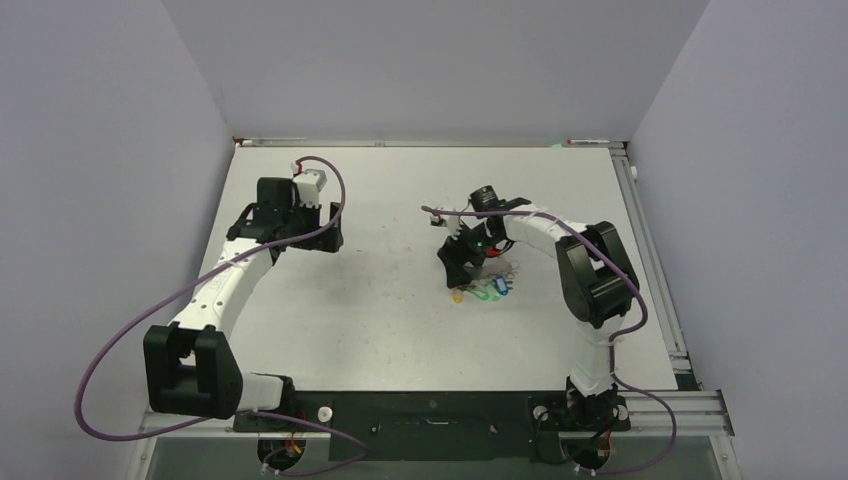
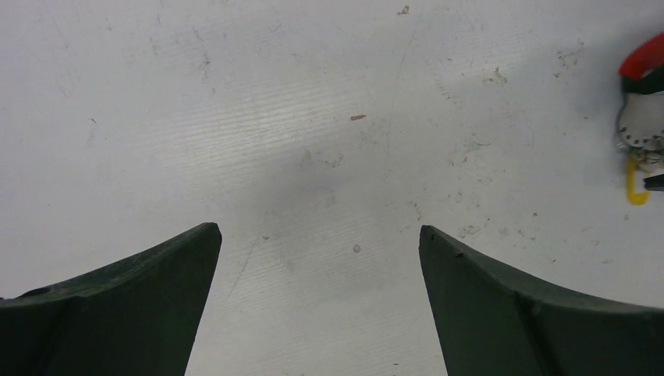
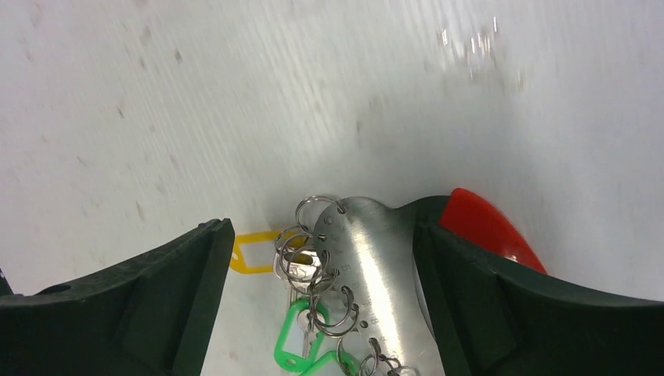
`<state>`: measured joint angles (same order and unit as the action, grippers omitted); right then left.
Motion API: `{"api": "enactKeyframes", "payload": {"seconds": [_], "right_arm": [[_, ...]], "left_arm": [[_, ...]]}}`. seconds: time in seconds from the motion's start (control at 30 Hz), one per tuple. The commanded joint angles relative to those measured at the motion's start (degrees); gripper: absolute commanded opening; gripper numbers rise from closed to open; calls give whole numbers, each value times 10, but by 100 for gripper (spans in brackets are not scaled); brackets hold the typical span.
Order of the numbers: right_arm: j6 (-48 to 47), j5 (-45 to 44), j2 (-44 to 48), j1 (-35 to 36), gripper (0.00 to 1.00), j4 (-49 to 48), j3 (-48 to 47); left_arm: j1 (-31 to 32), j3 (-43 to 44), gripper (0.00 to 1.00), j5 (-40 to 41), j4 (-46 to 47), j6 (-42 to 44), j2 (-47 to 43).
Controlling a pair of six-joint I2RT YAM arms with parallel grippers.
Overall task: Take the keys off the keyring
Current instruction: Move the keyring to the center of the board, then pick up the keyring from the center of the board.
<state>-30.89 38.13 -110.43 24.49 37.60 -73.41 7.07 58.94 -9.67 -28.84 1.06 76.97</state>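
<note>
The keyring (image 3: 376,266) is a curved silver metal plate with a row of holes and a red plastic strap (image 3: 485,227). Small split rings hang from its holes. They carry the keys (image 3: 301,270), with a yellow tag (image 3: 249,252) and a green tag (image 3: 291,345) lying on the table. My right gripper (image 3: 321,231) stands open astride the plate. Its right finger is close against the plate's edge, and its left finger is apart from the rings. From above, the right gripper (image 1: 463,258) hangs over the keys (image 1: 487,290). My left gripper (image 2: 319,229) is open over bare table, far left of the keyring (image 2: 644,86).
The white table (image 1: 400,310) is scuffed and stained. Grey walls close it in on three sides, and a metal rail (image 1: 650,260) runs along its right edge. A purple cable (image 1: 445,213) loops near the right wrist.
</note>
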Motion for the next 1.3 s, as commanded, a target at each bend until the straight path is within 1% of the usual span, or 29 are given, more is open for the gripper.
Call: {"api": "enactKeyframes", "payload": {"seconds": [0.0, 0.1, 0.23, 0.33, 0.47, 0.53, 0.57, 0.67, 0.77, 0.87, 0.97, 1.03, 1.2, 1.27], "right_arm": [[86, 84, -95, 60, 90, -91, -21], [107, 116, -116, 91, 90, -95, -72], [116, 152, -101, 77, 90, -77, -112], [125, 170, -56, 46, 89, -72, -97], [138, 156, 4, -8, 89, -70, -54], [136, 134, 23, -34, 86, -60, -38], [137, 118, 29, -46, 84, -58, -29], [120, 110, 41, -84, 82, -34, -12], [111, 96, 62, -108, 78, -26, 12], [113, 33, 81, -124, 74, -38, 39], [114, -16, 76, -137, 71, -43, 56], [113, -11, 64, -141, 68, -37, 65], [111, 50, 28, -131, 59, -28, 83], [114, 67, 15, -123, 57, -28, 85]], "left_arm": [[-18, 30, 96, -39, 3, -38, 12], [-41, 32, 96, -97, 8, -51, 28], [-67, 36, 96, -217, 20, -76, 63], [-62, 30, 96, -276, 57, -109, 92], [-34, 9, 96, -323, 141, -182, 134], [-16, -6, 97, -330, 203, -223, 152], [-6, -16, 100, -327, 231, -248, 160], [27, -42, 91, -330, 306, -287, 184], [58, -48, 85, -328, 349, -317, 212], [91, -42, 78, -313, 373, -336, 244], [118, -43, 73, -302, 403, -364, 275], [130, -45, 69, -302, 421, -381, 297], [158, -44, 60, -303, 448, -408, 343], [170, -42, 56, -304, 456, -417, 359]]}}
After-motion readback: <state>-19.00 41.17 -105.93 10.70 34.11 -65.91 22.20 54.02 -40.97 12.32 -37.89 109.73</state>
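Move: The keyring, a metal plate with a red handle and a row of rings, has its middle about 6 cm to the right of the right hand and level with it, some 2 cm lower; its left end lies between the open fingers. The yellow tag is about 4 cm back and 1 cm right of that hand, the blue tag 3 cm back and 9 cm right. From the left hand the keyring lies roughly 34 cm right, 2 cm back and 13 cm lower. Leftward and fast, the right hand carries on some 10 cm, pushing the keyring along with a finger in the opening by the red handle, then turns back about 17 cm to the right, arcing up, forward and down again to the plate's right end. The left hand swings about 20 cm right and 10 cm down to the left end, wrist turning its fingers rightward. Both grippers close partway. ##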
